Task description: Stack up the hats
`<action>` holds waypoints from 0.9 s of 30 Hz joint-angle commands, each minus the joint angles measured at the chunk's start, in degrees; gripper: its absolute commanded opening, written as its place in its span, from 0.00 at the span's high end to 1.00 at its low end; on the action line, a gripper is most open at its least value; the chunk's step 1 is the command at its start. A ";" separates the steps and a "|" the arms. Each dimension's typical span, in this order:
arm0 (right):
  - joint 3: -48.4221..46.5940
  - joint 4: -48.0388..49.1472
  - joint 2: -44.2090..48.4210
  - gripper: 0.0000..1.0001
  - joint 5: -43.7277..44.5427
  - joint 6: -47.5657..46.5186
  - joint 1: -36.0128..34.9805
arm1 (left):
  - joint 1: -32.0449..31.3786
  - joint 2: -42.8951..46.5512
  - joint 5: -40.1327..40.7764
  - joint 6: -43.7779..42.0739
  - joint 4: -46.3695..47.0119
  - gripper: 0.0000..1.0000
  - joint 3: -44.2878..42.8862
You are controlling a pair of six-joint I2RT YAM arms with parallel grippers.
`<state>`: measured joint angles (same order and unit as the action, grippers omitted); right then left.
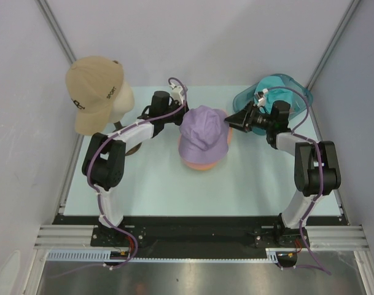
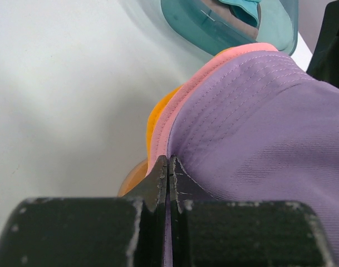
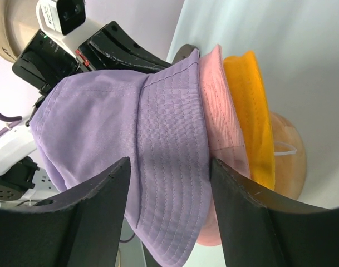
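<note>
A lilac hat lies on top of a pink hat and a yellow-orange hat, all stacked on a peach rounded form at mid-table. My left gripper is shut on the lilac hat's brim at its far left edge, with the pink brim just beside the fingertips. My right gripper is open at the hat's right side, its jaws standing either side of the lilac brim without pressing it. A teal hat and a grey-taupe hat lie in the tub.
A clear teal plastic tub stands at the back right, close behind my right arm. A cream mannequin head wearing a tan cap stands at the back left. White walls close in the sides and back.
</note>
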<state>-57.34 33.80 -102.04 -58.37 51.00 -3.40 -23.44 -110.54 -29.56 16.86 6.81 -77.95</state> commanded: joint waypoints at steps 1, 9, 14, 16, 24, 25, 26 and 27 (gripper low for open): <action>1.17 2.41 -0.09 0.41 -1.75 -0.03 -0.91 | -0.11 -0.46 1.25 -0.87 -0.74 1.00 -1.85; 3.55 -2.07 0.35 1.00 -1.40 -3.79 -1.87 | 0.06 -0.64 4.42 0.19 -1.10 1.00 -1.33; 2.50 -16.90 2.88 1.00 5.62 -13.81 -1.96 | 1.03 0.85 8.28 4.48 -1.79 0.90 -0.45; 1.89 -23.59 3.86 1.00 9.32 -18.80 -2.05 | 1.82 2.69 9.78 6.24 -2.85 0.71 -0.01; 1.44 -28.27 6.59 1.00 10.99 -22.53 -2.75 | 2.08 14.81 18.20 9.59 -9.50 0.17 3.33; 1.36 -28.26 6.59 1.00 10.91 -22.44 -3.10 | 2.08 17.87 19.79 10.90 -10.58 0.14 4.64; 1.27 -28.18 6.68 1.00 11.00 -22.26 -3.37 | 2.17 19.64 22.94 11.69 -11.46 0.12 5.43; 1.09 -28.00 6.68 1.00 11.43 -22.18 -3.54 | 2.17 21.14 23.93 12.40 -12.68 0.11 6.23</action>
<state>-54.35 8.54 -97.21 -49.15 31.83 -6.00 -21.10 -99.13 -13.67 25.12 -1.54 -73.82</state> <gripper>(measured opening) 0.020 0.867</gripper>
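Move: The purple hat's middle lies about 8 cm to the right gripper's left, 5 cm back and a little below. The pink and yellow hats sit nested some 2 and 4 cm under it, and the blue bin stands roughly 10 cm ahead of the right gripper, 14 cm to its right and well below. From the left gripper, still pinching the brim, the purple hat's middle is about 7 cm right, 6 cm back and slightly higher. Close the right gripper on the purple hat's right brim edge, then draw it down about 6 cm and back some 3 cm, tipping the fingertips down roughly 15 degrees and keeping the pinch. Once the right fingers have shut, open the left gripper wide to let go of the far left brim; bring it left about 6 cm, then also up, turning counter-clockwise. ##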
